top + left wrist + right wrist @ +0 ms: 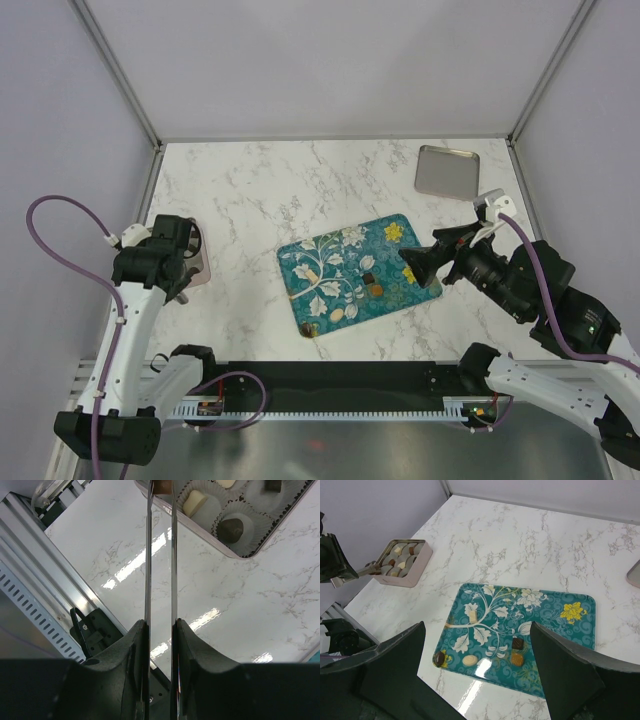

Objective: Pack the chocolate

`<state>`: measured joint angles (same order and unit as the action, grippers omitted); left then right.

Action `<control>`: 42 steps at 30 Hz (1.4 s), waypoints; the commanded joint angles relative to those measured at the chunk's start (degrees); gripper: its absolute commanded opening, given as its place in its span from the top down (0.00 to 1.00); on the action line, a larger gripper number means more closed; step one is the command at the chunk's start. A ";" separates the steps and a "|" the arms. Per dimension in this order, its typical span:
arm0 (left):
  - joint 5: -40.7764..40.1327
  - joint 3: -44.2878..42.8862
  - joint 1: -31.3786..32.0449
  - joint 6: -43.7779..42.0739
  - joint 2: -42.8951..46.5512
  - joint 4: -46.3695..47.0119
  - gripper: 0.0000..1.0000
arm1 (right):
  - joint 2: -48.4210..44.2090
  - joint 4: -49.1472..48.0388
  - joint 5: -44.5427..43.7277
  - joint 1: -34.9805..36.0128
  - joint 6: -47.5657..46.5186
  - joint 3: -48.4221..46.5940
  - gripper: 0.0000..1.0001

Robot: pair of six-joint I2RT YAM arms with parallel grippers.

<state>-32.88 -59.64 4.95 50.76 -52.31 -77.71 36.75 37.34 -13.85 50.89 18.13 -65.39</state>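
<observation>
Several chocolates lie on the teal flowered tray (345,250): a dark round one (439,658), a cream oval (470,660), a dark square (518,643), a caramel-orange one (517,658) and a cream bar (473,616). My left gripper (161,495), with long thin blades, is shut on a brown chocolate (162,485) over the pink box (210,545). The box holds white paper cups with a cream piece (195,502) and a dark piece (231,528). My right gripper (480,675) is open and empty above the tray's near right part.
The pink box (195,268) sits at the table's left edge, under the left gripper (188,255). A flat silver lid (447,172) lies at the back right. The right gripper (415,268) hangs over the teal tray's right end. Grey walls enclose the table.
</observation>
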 commanded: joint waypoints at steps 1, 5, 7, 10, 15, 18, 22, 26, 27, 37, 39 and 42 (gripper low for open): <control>-2.18 -1.36 -0.29 1.97 -0.07 -10.44 0.69 | -0.71 -0.43 -1.88 0.26 -0.90 -1.15 0.06; -2.10 -1.36 -0.21 1.80 0.37 -10.44 0.62 | -0.98 0.45 -2.59 0.26 -1.25 -1.76 0.06; -2.18 -1.36 -0.29 1.88 0.37 -10.44 0.62 | -1.33 0.80 -2.85 0.26 -1.34 -1.94 0.06; -2.10 -1.45 -0.21 1.62 0.46 -10.35 0.61 | -1.59 0.89 -3.29 0.35 -1.34 -1.85 0.06; -2.01 -1.54 -0.29 1.53 -0.24 -10.44 0.57 | -1.86 1.51 -3.64 0.35 -1.34 -1.94 0.06; -2.01 -1.62 -0.29 1.53 -0.33 -10.35 0.57 | -1.86 1.51 -3.91 0.26 -1.34 -1.85 0.06; -1.92 -2.06 -0.20 1.18 -0.16 -10.44 0.59 | -1.51 1.77 -3.64 0.26 -1.26 -1.85 0.06; -0.87 -4.69 -0.20 0.39 -0.85 -10.35 0.60 | -1.60 1.68 -4.26 0.26 -0.99 -2.03 0.06; -0.78 -6.87 -0.20 -0.05 -1.12 -10.35 0.60 | -1.51 1.85 -4.52 0.26 -1.08 -2.03 0.06; 6.24 -20.08 -0.20 -12.25 -4.28 -1.76 0.61 | -0.63 1.86 -9.00 0.26 0.24 -0.53 0.06; 13.78 -18.86 -0.20 -14.72 -4.20 2.98 0.61 | -0.28 1.86 -9.97 0.26 0.50 -0.18 0.06; 22.40 -14.99 -0.20 -17.45 -3.32 12.12 0.60 | 0.51 1.77 -11.20 0.26 0.68 0.96 0.06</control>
<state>-21.08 -76.73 4.95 39.51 -55.81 -73.87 36.27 38.65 -22.06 50.89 18.20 -65.28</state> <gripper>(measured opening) 0.405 0.942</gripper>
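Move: The tongs in the left gripper still hold a brown chocolate at the near-left cup of the box, about 5 cm ahead of that hand, 7 cm to its left and some 4 cm below it. Beside that cup sits a white chocolate, roughly 5 cm ahead and 3 cm left of the hand; the dark chocolate in the near-right cup is about 6 cm ahead and 1 cm right. From the right hand the near-left cup lies roughly 47 cm left, 5 cm ahead and 22 cm lower. Hold the left hand still and ease the gripper open a little so the tongs let go of the brown chocolate in the near-left cup. Then lift the left gripper about 8 cm and forward 5 cm, away from the cup, tilting the fingers up; finish with a drift right and a clockwise swing of some 15 degrees. Let the empty right gripper drift a couple of centimetres right, still wide open. ##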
